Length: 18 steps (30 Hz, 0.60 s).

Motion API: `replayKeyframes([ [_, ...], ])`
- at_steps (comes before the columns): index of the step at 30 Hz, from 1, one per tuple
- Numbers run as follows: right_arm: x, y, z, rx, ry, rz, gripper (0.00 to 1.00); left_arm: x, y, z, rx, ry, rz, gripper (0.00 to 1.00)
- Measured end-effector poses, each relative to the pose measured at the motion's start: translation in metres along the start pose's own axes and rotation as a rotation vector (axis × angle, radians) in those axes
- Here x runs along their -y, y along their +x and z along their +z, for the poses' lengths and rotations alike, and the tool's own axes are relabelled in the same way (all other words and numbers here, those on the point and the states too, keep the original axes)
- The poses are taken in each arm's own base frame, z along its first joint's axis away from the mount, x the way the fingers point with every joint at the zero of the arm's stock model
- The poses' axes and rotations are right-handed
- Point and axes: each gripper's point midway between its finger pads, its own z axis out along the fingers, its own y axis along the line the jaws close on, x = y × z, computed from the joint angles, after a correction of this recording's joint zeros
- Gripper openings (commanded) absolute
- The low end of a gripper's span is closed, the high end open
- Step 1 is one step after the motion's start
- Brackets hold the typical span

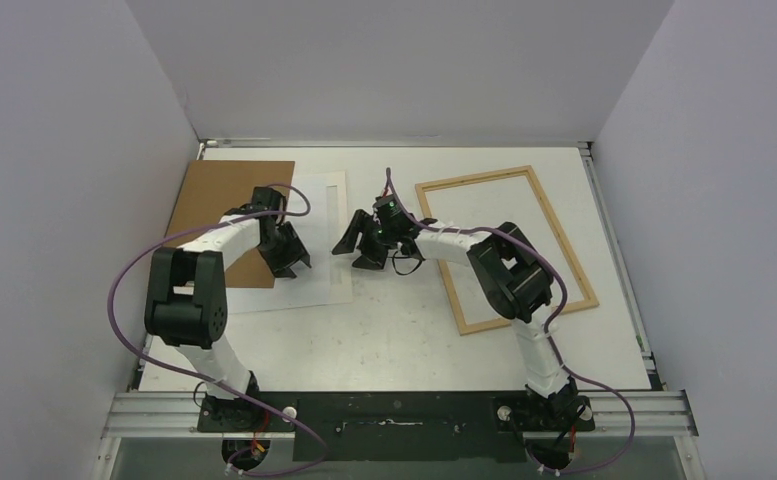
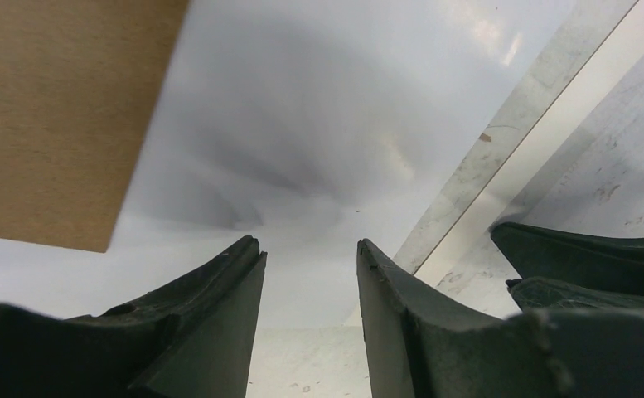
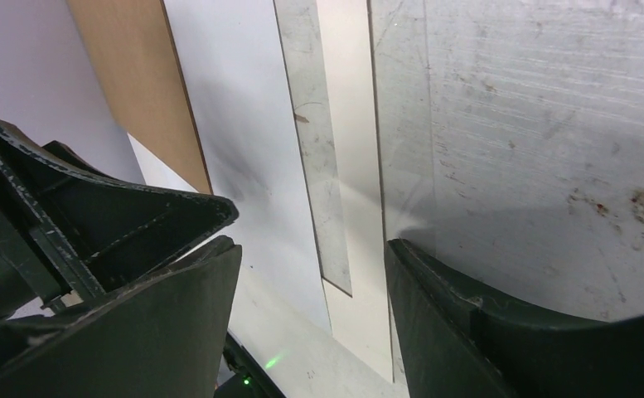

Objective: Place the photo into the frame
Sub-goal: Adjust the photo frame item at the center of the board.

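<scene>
The photo (image 1: 324, 270) lies white side up on the table, left of centre, partly under a brown backing board (image 1: 224, 205). My left gripper (image 1: 289, 262) hangs low over the photo's near part. In the left wrist view its jaws stand open (image 2: 310, 249) with only the photo (image 2: 302, 149) and bare table showing between them. My right gripper (image 1: 359, 245) hovers open at the photo's right edge. The right wrist view (image 3: 310, 257) shows nothing between its fingers. The light wooden frame (image 1: 568, 243) lies empty on the right, under the right arm.
A cream mat strip (image 3: 347, 124) runs along the photo's right edge. The brown board (image 2: 53, 116) sits at the far left, close to the left wall. Grey walls close in three sides. The two grippers are close together, with the left fingers (image 3: 94, 215) showing in the right wrist view.
</scene>
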Motion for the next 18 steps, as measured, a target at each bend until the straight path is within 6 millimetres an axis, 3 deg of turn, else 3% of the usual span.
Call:
replayKeyframes([
  [10, -0.019, 0.012, 0.02, -0.026, -0.03, -0.046, 0.64, -0.01, -0.017, -0.019, 0.058, -0.002, -0.04, 0.44],
  [18, -0.047, 0.024, 0.046, -0.036, -0.136, -0.047, 0.65, -0.027, -0.025, -0.042, 0.128, -0.057, -0.065, 0.44],
])
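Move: The cream mat's right edge stands by the right hand's outer finger, level with the hand point, some 2 cm to its right and 3 cm below. The white photo sheet lying on the mat has its right edge about 3 cm to the hand's left, and the brown board's middle is roughly 26 cm left and 8 cm ahead. From the left hand, that mat edge is about 11 cm to the right, level and barely below; the board's middle is some 17 cm left and 9 cm ahead. The right hand starts slowly and then sweeps steadily left about 6.5 cm at nearly constant height, its outer finger pushing along against the mat's right edge, driving the mat under the photo sheet towards the brown board, while the hand rolls and turns slightly and its fingers stay open. Meanwhile the left hand clears the way, going some 4 cm left and nearly as far up from above the photo sheet towards the brown board's right edge, fingers still half open. ##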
